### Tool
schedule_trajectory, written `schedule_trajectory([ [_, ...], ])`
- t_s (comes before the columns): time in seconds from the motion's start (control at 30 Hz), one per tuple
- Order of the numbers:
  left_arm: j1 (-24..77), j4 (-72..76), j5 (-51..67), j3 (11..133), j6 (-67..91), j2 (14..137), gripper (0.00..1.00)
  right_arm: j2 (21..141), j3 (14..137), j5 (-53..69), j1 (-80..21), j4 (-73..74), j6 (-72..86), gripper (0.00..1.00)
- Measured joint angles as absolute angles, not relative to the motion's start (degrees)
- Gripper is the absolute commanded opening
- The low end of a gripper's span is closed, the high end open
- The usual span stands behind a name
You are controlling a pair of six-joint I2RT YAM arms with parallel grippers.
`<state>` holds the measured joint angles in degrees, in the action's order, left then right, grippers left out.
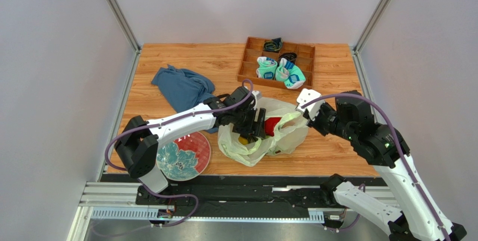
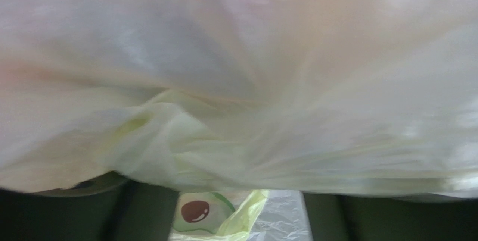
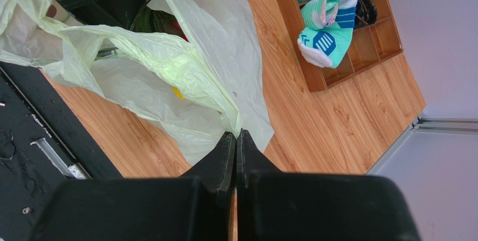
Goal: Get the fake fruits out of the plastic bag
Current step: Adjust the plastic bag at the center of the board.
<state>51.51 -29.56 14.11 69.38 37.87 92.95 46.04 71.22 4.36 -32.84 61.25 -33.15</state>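
The pale yellow-green plastic bag lies crumpled on the table's near middle. A red fruit shows in its open mouth, and a yellow one shows there too. My left gripper reaches into the mouth beside the red fruit. In the left wrist view bag film fills most of the frame; the dark fingers stand apart with only film and a printed avocado mark between them. My right gripper is shut on the bag's edge and holds it up; it also shows in the top view.
A blue cloth lies behind my left arm. A patterned plate sits at the near left. A wooden divided tray with teal-and-white socks stands at the back; it also shows in the right wrist view.
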Motion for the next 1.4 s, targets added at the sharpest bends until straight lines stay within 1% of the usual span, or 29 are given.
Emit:
schedule_trajectory([
  [0.03, 51.44, -30.11, 12.45, 69.63, 39.03, 93.03, 0.46, 46.00, 71.16, 4.49, -32.80, 61.10, -33.01, 0.00],
  [0.07, 51.35, -30.72, 10.44, 69.84, 39.92, 93.19, 0.18, 45.95, 71.11, 4.64, -32.80, 60.86, -32.88, 0.00],
  [0.1, 51.27, -31.14, 8.54, 69.93, 40.36, 93.41, 0.12, 45.91, 71.07, 4.71, -32.80, 60.60, -32.77, 0.00],
  [0.13, 51.20, -31.38, 7.01, 69.95, 40.73, 93.69, 0.11, 45.91, 71.05, 4.84, -32.80, 60.42, -32.71, 0.00],
  [0.2, 50.85, -31.86, 4.32, 70.04, 39.99, 94.37, 0.02, 45.91, 71.05, 4.97, -32.77, 60.23, -32.56, 0.00],
  [0.23, 50.63, -32.01, 3.33, 70.08, 39.59, 94.70, 0.00, 45.91, 71.00, 5.02, -32.73, 60.07, -32.49, 0.00],
  [0.4, 47.83, -31.97, 2.66, 70.46, 32.84, 93.67, 0.00, 45.91, 70.87, 4.16, -32.42, 58.87, -32.32, 0.00],
  [0.5, 42.50, -32.32, 8.95, 70.81, 25.30, 88.68, 0.00, 46.13, 71.09, 1.39, -32.42, 57.36, -32.14, 0.00],
  [0.57, 37.71, -33.17, 14.48, 72.49, 20.75, 84.47, 0.00, 48.03, 73.32, -0.75, -32.40, 55.92, -32.12, 0.00],
  [0.67, 28.86, -34.89, 21.45, 79.94, 14.22, 78.41, 0.00, 52.62, 78.54, -2.79, -32.40, 52.01, -32.18, 0.00],
  [0.77, 21.34, -34.57, 24.86, 88.84, 10.76, 76.44, 0.00, 58.06, 82.78, -3.97, -32.42, 44.97, -32.95, 0.00],
  [0.87, 16.29, -32.38, 27.09, 98.50, 8.36, 78.67, 0.00, 65.76, 86.56, -3.99, -31.46, 37.60, -35.18, 0.00],
  [0.97, 15.11, -30.79, 28.88, 108.77, 6.22, 84.95, 0.00, 74.65, 92.09, -3.38, -28.58, 31.86, -37.63, 0.00],
  [1.03, 15.09, -30.30, 29.80, 112.40, 5.30, 88.84, 0.00, 79.31, 95.31, -3.05, -26.24, 29.61, -38.70, 0.00],
  [1.1, 15.11, -30.81, 30.20, 112.01, 4.71, 90.26, 0.00, 82.26, 97.34, -2.79, -24.27, 28.14, -39.48, 0.00],
  [1.17, 15.05, -31.20, 30.50, 108.55, 4.27, 89.86, 0.00, 82.56, 97.08, -1.80, -23.09, 27.70, -40.12, 0.00],
  [1.23, 14.96, -31.77, 30.70, 103.46, 4.10, 87.85, 0.00, 80.31, 94.52, 0.12, -22.52, 26.79, -40.36, 0.00],
  [1.33, 14.96, -33.54, 31.24, 93.17, 4.01, 82.94, 0.00, 73.69, 86.35, 2.35, -23.92, 26.59, -40.38, 0.00],
  [1.37, 14.96, -33.87, 31.53, 91.05, 4.03, 81.91, 0.00, 71.77, 84.03, 2.72, -24.62, 27.22, -40.36, 0.05],
  [1.4, 14.96, -34.22, 31.94, 88.79, 4.08, 80.75, 0.05, 68.99, 80.14, 2.98, -26.17, 27.22, -40.38, 0.17],
])
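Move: The plastic bag's left rim, which my open left fingers are about to take, is some 4 cm ahead, 3 cm left and 2 cm below them; the red fruit inside lies about 4 cm ahead, 5 cm right and 6 cm down. From that hand the plate is around 25 cm left and 5 cm back, the blue cloth 26 cm left and 17 cm ahead. My right hand already pinches the right rim; from it the bag's middle is about 11 cm left, 2 cm ahead, 22 cm down. I shut my left fingers on the bag's left rim while easing forward and left, then sweep it up, forward and left, roughly 35 cm at the highest, my fingers swinging forward and up; my right hand keeps its pinch and follows about 23 cm forward and 12 up. Then I bring both hands partway back and down, the left by about 13 cm. ##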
